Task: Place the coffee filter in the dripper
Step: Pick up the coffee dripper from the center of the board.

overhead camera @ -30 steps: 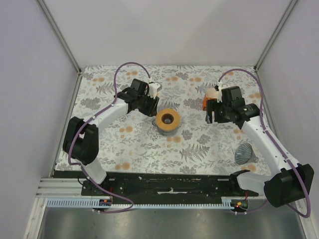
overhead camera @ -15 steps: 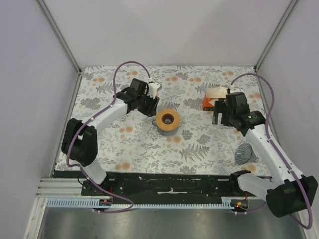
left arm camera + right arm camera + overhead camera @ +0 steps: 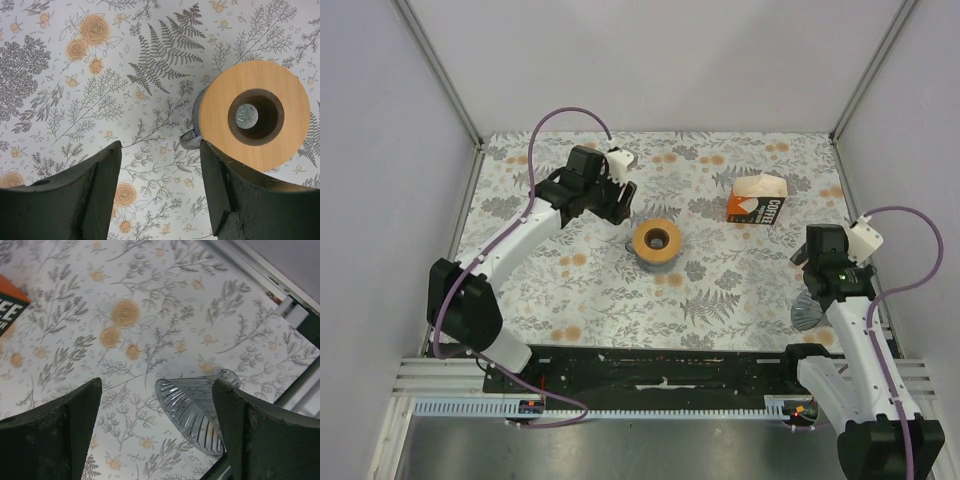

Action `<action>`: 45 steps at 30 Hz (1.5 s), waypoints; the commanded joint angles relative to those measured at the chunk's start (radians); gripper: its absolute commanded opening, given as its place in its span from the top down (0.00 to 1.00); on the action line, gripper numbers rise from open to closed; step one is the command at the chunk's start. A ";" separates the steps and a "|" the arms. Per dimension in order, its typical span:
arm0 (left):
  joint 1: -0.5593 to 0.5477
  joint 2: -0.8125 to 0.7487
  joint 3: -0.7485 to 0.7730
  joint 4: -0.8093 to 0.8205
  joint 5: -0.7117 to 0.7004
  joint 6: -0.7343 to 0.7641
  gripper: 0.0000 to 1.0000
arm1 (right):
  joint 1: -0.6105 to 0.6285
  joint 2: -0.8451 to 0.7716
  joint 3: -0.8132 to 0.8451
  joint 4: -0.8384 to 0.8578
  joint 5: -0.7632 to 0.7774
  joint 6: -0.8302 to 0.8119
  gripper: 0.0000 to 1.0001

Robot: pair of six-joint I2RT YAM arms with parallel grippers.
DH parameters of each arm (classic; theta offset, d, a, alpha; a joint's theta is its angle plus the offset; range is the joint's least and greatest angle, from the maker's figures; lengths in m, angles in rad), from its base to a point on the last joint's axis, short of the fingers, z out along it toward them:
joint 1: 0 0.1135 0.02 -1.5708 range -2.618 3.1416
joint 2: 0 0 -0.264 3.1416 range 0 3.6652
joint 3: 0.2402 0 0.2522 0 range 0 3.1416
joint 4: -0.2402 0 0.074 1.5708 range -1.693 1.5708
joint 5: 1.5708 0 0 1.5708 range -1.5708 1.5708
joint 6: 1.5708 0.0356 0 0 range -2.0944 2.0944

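The dripper (image 3: 810,310) is a dark see-through ribbed cone lying on its side at the near right; it also shows in the right wrist view (image 3: 192,410). My right gripper (image 3: 820,283) hangs open and empty just above it (image 3: 157,390), with the cone near the right finger (image 3: 250,430). Pale paper (image 3: 758,185), seemingly the coffee filter, sticks out of the top of the orange COFFEE carton (image 3: 757,208) at the back right. My left gripper (image 3: 612,210) is open and empty above the table (image 3: 160,150).
A flat tan ring (image 3: 656,241) with a dark hole sits mid-table on a grey base (image 3: 192,140), just right of my left gripper's right finger (image 3: 225,195). The carton's corner (image 3: 10,310) shows upper left in the right wrist view. A metal rail (image 3: 295,315) edges the table at right.
My right arm has drawn back from the carton toward the near right and now hovers over the dripper. My left arm has shifted slightly left and back from the tan ring.
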 commanded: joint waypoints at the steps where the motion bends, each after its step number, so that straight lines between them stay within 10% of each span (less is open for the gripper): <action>1: 0.002 -0.060 0.034 -0.013 -0.022 0.028 0.30 | -0.121 -0.023 -0.025 -0.036 0.051 0.127 0.02; 13: 0.004 -0.138 0.021 -0.012 0.024 0.066 0.27 | -0.193 0.077 0.001 -0.287 -0.006 0.352 0.02; 28: 0.004 -0.155 0.058 -0.061 0.055 0.069 0.27 | -0.227 0.282 -0.068 -0.235 0.044 0.431 0.30; 45: 0.004 -0.158 0.064 -0.072 0.056 0.077 0.27 | -0.233 0.207 -0.111 0.042 -0.145 0.093 0.92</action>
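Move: The coffee dripper, a clear ribbed cone on its side, lies about 9 cm back from the right hand, some 3 cm to its right and about 10 cm below. From the right hand, the coffee box stands roughly 18 cm ahead and 8 cm to the left, and the carafe with its wooden collar some 8 cm ahead and 35 cm to the left, both also below it. For the left hand, the dripper is about 48 cm to the right, 23 cm back and 14 cm down. To the dripper's rim the open right hand goes down and back, some 8 cm each way and a little right, tipping its fingers downward and turning clockwise about 30 degrees; it then closes to pinch the rim wall and eases forward 1 to 2 cm. The left hand, still open, backs up and away from the wooden collar, rising about 5 cm. ##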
